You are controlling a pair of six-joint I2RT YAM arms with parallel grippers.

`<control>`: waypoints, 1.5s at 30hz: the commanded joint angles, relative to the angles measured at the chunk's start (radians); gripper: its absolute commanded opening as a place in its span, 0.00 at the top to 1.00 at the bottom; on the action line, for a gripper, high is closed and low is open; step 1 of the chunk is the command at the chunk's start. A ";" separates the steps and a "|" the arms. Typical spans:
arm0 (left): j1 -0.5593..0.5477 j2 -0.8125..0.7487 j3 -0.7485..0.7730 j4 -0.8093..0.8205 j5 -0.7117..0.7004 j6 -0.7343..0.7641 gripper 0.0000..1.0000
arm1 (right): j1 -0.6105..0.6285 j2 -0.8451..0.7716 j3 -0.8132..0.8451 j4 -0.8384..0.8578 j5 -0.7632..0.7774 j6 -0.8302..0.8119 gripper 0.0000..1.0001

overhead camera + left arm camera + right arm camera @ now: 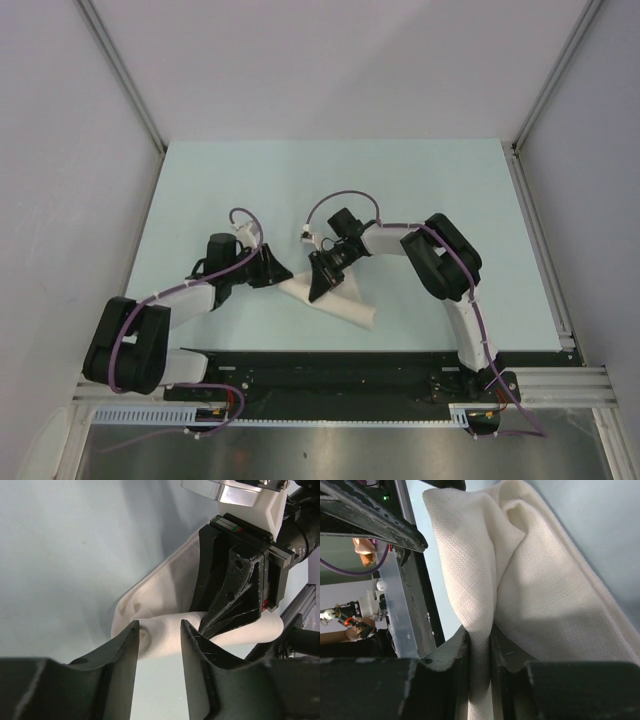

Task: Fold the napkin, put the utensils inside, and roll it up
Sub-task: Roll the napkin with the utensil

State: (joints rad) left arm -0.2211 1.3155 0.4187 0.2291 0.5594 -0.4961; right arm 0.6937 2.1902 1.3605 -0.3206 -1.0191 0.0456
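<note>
The white napkin (pixel 350 308) lies rolled into a loose tube, slanting across the near middle of the table. My right gripper (pixel 320 290) comes down on its middle. In the right wrist view this gripper (pixel 480 632) is shut on a raised fold of the napkin (pixel 540 580). My left gripper (pixel 280 275) is at the roll's left end. The left wrist view shows its jaws (pixel 160 625) open, the rolled end of the napkin (pixel 165 580) just at and between the fingertips. The right gripper (pixel 207 625) shows there too, pressed into the cloth. The utensils are hidden.
The pale blue table (pixel 420 190) is bounded by grey walls at the left, right and back. A black rail (pixel 330 365) with the arm bases runs along the near edge, close in front of the roll.
</note>
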 commanded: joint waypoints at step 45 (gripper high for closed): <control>-0.011 0.269 0.189 -0.056 0.016 -0.018 1.00 | 0.352 -0.399 -0.262 0.086 1.110 -0.220 0.30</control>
State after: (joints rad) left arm -0.2272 1.5707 0.5739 0.1692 0.5819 -0.5133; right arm 1.0416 1.7653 1.0988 -0.2562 0.0429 -0.1436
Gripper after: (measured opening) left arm 0.010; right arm 0.709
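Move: The rolled napkin's left end lies just under the left hand's open fingertips, about 3 cm down and 1 cm ahead. The right hand still pinches the roll; the roll's middle lies about 2 cm to its right, 1 cm back, about level in height. From the right hand, the roll's left end is some 7 cm left and 3 cm ahead, and the loose flap some 5 cm right and 3 cm ahead. Left hand shuts on the roll's end, sinking 3 cm; right lets go, arcs up about 9 cm and back over. ##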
